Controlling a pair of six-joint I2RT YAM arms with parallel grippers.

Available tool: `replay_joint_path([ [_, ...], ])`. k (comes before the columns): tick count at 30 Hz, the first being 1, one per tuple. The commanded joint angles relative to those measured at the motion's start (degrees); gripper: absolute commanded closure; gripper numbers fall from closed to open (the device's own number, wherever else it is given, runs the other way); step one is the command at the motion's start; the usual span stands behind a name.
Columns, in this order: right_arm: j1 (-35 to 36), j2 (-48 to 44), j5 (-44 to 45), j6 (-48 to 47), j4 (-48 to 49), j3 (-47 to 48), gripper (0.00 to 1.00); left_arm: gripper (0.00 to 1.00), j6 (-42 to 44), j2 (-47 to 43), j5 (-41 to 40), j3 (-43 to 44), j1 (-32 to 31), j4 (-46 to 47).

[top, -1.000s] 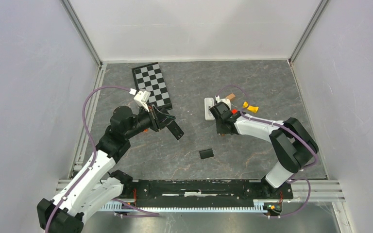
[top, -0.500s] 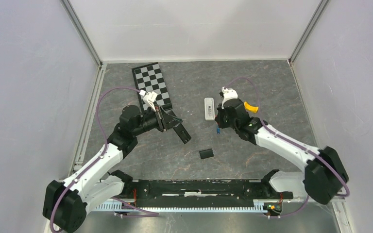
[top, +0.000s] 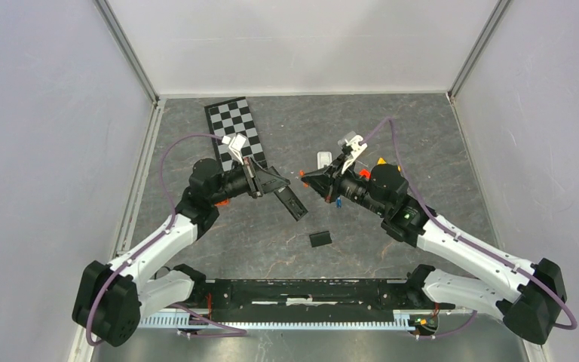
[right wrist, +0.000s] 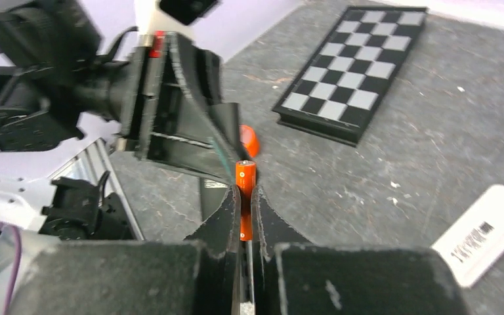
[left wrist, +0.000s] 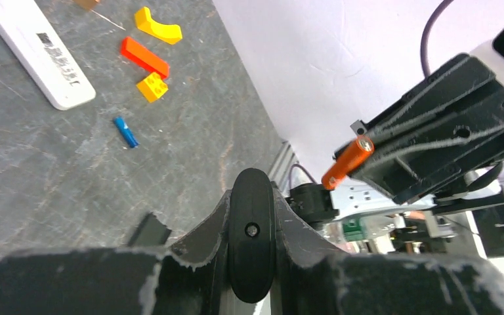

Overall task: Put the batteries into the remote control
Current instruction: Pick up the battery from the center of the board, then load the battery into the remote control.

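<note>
My left gripper (top: 262,182) is shut on the black remote control (top: 291,201) and holds it above the table, pointing toward the right arm. The left wrist view shows the remote (left wrist: 252,244) end-on, clamped by both fingers. An orange battery (top: 301,174) sticks out of my right gripper (top: 307,178), which is shut on it close to the remote's free end. The right wrist view has that battery (right wrist: 245,187) upright in the jaws, right in front of the remote (right wrist: 218,139). A blue battery (top: 338,202) lies on the table, also seen as the blue battery (left wrist: 125,131).
A small black cover (top: 320,239) lies on the table toward the arm bases. A white flat bar with a barcode label (left wrist: 36,49) lies beside yellow, red and orange blocks (left wrist: 146,58). A chessboard (top: 235,133) sits at the back left.
Both arms swung toward the middle. The right gripper rose from beside the blocks with the orange battery and now faces the remote, which the left gripper carried rightward.
</note>
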Motion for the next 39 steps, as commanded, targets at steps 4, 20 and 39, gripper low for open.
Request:
replay_joint_path([
  [4,1.98,-0.36,-5.66,-3.71,5.24,-0.96,0.98,0.98,-11.72,1.51,3.29,2.32,0.57,7.95],
  [20,3.55,1.01,-9.46,-5.71,2.52,-1.4,0.98,0.98,-17.94,3.66,2.18,2.73,1.49,11.11],
  [39,3.8,1.67,-9.93,-5.55,-0.4,-2.82,0.9,0.98,-20.77,3.33,2.15,2.51,1.99,13.88],
])
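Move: My right hand already holds the orange battery. Its place is the open compartment of the remote control in my left hand, about 5 cm back, 3 cm left and 8 cm below. The battery cover lies on the table about 6 cm back and 6 cm right, and the blue battery 7 cm ahead and 11 cm right, both some 27 cm down. From my left hand the compartment is about 5 cm back, 3 cm right and slightly below. I draw the gripped battery back about 4 cm and a bit left until it is over the remote's open compartment, turning my right hand some 10 degrees counter-clockwise, then lower it 3 to 4 cm into the slot on the side nearer my base. Meanwhile my left hand lifts the remote about 2.5 cm towards it, tilting the compartment end up; both grips stay shut. ##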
